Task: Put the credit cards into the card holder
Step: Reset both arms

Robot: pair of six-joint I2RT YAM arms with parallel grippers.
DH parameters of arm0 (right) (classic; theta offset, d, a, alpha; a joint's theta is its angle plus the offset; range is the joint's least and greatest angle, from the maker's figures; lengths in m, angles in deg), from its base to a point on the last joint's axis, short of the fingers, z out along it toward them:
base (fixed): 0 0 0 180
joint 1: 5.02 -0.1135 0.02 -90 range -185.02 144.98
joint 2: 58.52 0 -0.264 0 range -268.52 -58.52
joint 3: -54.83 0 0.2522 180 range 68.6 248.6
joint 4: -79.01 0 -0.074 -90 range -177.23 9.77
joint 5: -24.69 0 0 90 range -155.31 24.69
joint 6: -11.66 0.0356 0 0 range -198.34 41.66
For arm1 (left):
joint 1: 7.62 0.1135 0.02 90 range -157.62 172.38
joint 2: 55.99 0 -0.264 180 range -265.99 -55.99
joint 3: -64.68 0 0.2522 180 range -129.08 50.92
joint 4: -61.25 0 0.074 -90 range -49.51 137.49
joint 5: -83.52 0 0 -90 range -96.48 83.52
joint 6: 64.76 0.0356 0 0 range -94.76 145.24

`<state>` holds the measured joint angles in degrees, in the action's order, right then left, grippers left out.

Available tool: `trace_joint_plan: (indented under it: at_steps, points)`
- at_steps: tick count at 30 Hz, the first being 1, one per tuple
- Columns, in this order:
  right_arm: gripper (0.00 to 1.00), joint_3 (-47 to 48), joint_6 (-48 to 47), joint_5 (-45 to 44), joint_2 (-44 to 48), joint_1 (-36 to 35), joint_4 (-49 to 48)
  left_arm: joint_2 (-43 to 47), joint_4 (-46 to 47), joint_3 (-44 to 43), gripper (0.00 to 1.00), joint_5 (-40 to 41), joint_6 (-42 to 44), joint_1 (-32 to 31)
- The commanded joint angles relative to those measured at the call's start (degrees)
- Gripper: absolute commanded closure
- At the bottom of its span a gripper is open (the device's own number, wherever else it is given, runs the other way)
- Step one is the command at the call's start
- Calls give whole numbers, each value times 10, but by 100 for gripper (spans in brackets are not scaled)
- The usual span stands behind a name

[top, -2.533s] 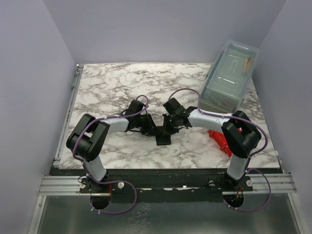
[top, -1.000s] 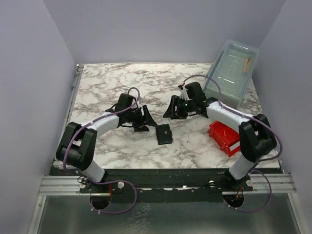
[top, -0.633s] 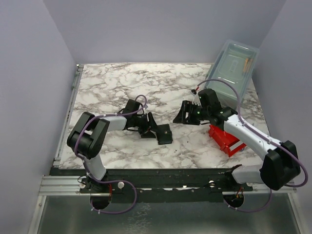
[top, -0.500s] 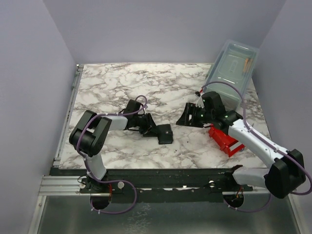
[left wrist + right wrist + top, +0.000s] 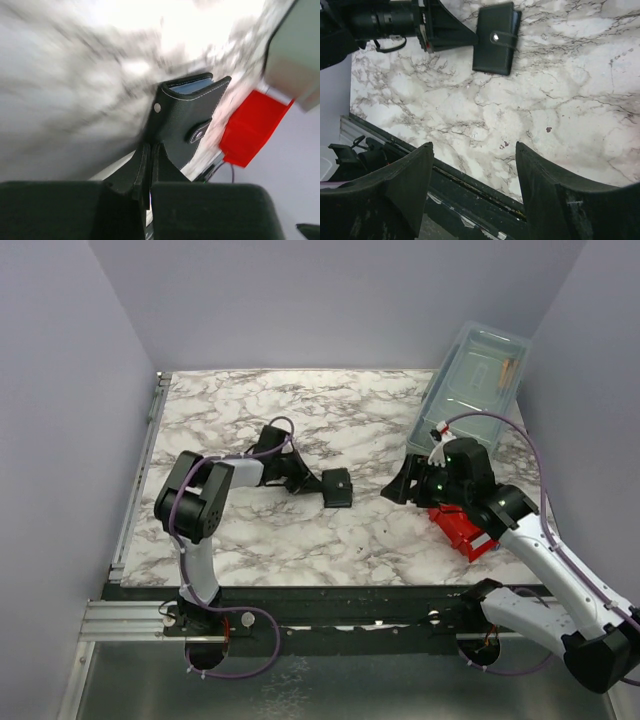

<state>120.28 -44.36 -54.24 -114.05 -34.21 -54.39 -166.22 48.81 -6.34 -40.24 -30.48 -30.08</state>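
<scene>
The black card holder (image 5: pixel 338 487) lies closed on the marble near the table's middle, its snap strap on top (image 5: pixel 495 37). My left gripper (image 5: pixel 308 481) reaches in from its left side. The fingers are shut, with their tips (image 5: pixel 150 147) on the holder's near edge (image 5: pixel 186 125). A strip of pale blue lining shows along the holder's far edge. My right gripper (image 5: pixel 402 490) hangs open above bare marble (image 5: pixel 474 145), right of the holder and beside the red bin (image 5: pixel 463 530), with nothing between its fingers. No credit cards show in any view.
A clear lidded box (image 5: pixel 470 390) stands at the back right corner, just behind the right arm. The red bin (image 5: pixel 252 127) sits near the front right. The table's front edge and a metal rail (image 5: pixel 470 185) lie below the right gripper.
The left gripper shut on the holder's edge and shifted it a little toward the back. The right arm swung right and up, over the red bin, and its jaws widened.
</scene>
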Motion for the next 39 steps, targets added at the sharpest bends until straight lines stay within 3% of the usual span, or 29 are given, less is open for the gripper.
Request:
trace_joint_plan:
  at_steps: [1,7,13,15,18,20,25,33,39]
  points:
    - [30,26,-6,-47,24,-2,55,-15,2,-45,100,85,3,102]
    - [30,47,-8,-79,46,-2,87,-68,-30,-174,100,112,18,241]
    - [28,79,-11,-107,64,-2,123,-149,-72,-313,100,121,14,307]
    - [28,94,-11,-127,68,-2,134,-158,-76,-323,88,128,8,325]
    - [25,122,-11,-142,74,-2,151,-148,-84,-319,52,117,-3,342]
    - [22,147,-13,-165,74,-2,172,-118,-101,-310,38,120,9,343]
    - [12,235,-35,-220,74,-2,199,0,-140,-279,8,98,55,327]
    - [2,364,-116,-273,82,-2,175,181,-176,-316,5,75,198,161]
    - [0,384,-167,-239,108,-2,102,279,-158,-345,4,54,293,62]
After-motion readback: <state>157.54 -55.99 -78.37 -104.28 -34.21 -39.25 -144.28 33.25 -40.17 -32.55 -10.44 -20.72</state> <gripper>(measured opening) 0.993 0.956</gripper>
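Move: The card holder is already pinched at its left edge in my left hand, its middle about 5 cm to the right and 1 cm below. It is bound for a bare patch some 24 cm ahead and 25 cm to the left. From my empty right hand, the holder lies roughly 11 cm ahead, 15 cm left and 18 cm down; the red tray is level with that hand, 23 cm right and 16 cm below, the clear box about 34 cm ahead, 26 cm right and 12 cm below. My left hand carries the pinched card holder forward and left, just above table height, some 23 cm out and 29 cm across, swinging counter-clockwise about 40 degrees. There I open wide, let go, and rise about 30 cm while swinging back right and somewhat back, fingers tipping up. Meanwhile my empty right hand climbs about 25 cm, drifting right away from the holder, opening fully and tilting up. ##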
